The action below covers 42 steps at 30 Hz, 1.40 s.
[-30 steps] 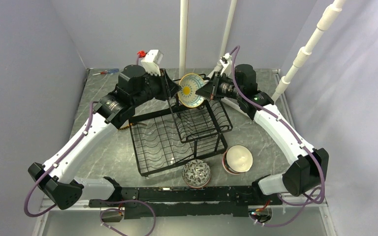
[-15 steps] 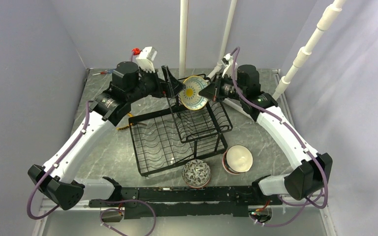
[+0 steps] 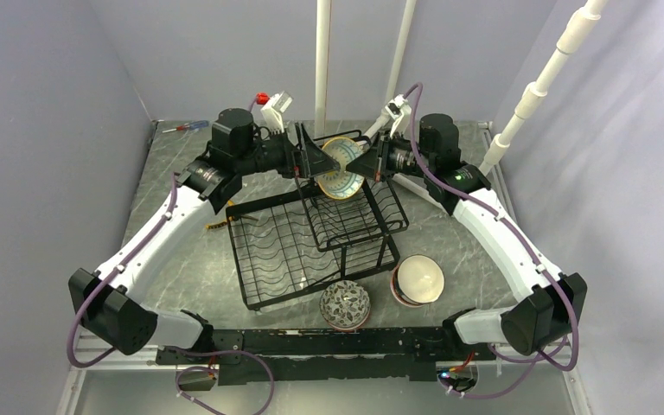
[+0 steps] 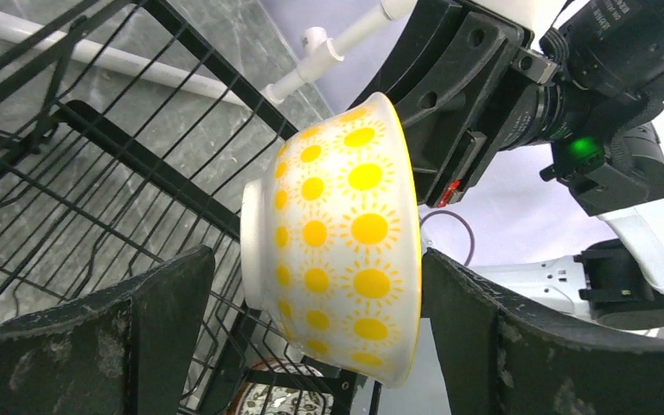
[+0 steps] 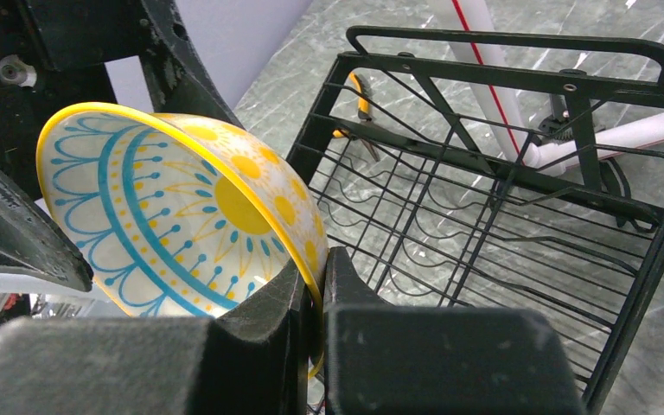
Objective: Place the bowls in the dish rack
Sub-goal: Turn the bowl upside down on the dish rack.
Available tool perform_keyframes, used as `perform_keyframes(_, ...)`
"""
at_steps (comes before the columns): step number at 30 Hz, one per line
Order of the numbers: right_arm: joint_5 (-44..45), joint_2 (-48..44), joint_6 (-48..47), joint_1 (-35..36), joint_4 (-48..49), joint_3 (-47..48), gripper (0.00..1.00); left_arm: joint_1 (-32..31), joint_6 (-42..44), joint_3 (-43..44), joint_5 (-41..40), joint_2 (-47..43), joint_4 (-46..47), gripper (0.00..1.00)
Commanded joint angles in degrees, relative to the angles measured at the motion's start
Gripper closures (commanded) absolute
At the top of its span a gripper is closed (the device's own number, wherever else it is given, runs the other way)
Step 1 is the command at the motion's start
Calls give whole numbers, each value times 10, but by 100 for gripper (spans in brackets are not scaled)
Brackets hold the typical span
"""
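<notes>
A yellow sun-dotted bowl (image 3: 341, 169) with a blue and yellow pattern inside hangs tilted over the back of the black wire dish rack (image 3: 311, 233). My right gripper (image 3: 365, 162) is shut on its yellow rim (image 5: 311, 251). My left gripper (image 3: 316, 160) is open, one finger on each side of the bowl (image 4: 337, 242), with a gap showing on the base side. In the right wrist view the rack (image 5: 501, 199) lies below and to the right. An upturned patterned bowl (image 3: 344, 304) and a stack topped by a white bowl (image 3: 418, 279) sit in front of the rack.
A blue-handled screwdriver (image 3: 186, 127) lies at the back left corner. White poles (image 3: 322, 60) rise behind the rack. A yellow-handled tool (image 3: 216, 224) lies just left of the rack. Grey walls close in both sides.
My left gripper has opened and let go of the dotted bowl, which stays in the right gripper. The bowl has tipped and sunk slightly toward the rack. The left arm shifted a little right.
</notes>
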Motion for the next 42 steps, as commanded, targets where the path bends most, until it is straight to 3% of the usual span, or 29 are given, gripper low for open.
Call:
perform_keyframes(1,-24,-22,4,-2,52,29,100,2,-25,-2,46,6,50,5)
perform_keyframes(5,-23,-17,5,-1,43,36,100,2,-23,5,44,20,32,6)
perform_keyframes(10,-19,-11,0,-2,29,39,100,2,-14,14,31,26,0,18)
perform_keyframes(16,-12,-9,-6,-1,20,40,100,3,-7,19,13,24,-17,55)
perform_keyframes(18,-12,-9,-8,-1,18,40,94,2,-8,17,8,21,-16,69)
perform_keyframes(21,-13,-5,-2,-3,16,40,75,2,-6,17,-1,19,-19,80)
perform_keyframes(25,-79,8,44,-29,52,27,45,2,-4,19,-7,15,-22,82)
perform_keyframes(28,-167,14,111,-56,140,-13,32,2,-3,15,-12,10,-19,82)
perform_keyframes(32,-202,7,146,-71,203,-49,15,2,-4,7,-10,3,-5,83)
perform_keyframes(36,-215,-6,143,-73,223,-66,5,2,-8,-2,3,-6,20,84)
perform_keyframes(42,-240,-4,150,-74,248,-88,2,3,-18,-29,43,-29,94,85)
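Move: From the left hand the yellow-patterned bowl, mouth tilted up and towards the right arm, lies about 5 cm to the right, almost level and some 1 cm ahead. The upper basket's middle is about 6 cm right, 5 back and 13 below that hand; the lower rack's is roughly 15 back, 3 left and 28 down. The right hand still pinches the rim, the bowl's middle about 4 cm left, 1 ahead and 2 above. Sinking about 3 cm, after first edging 1 cm to the right, the left hand closes its wide-open fingers part-way on the bowl's left side, one finger under and one over, and keeps its hold. The right hand dips 1 cm, then opens wide and lets go of the rim, rising a couple of centimetres, settling partly back and rolling some 15 degrees. ##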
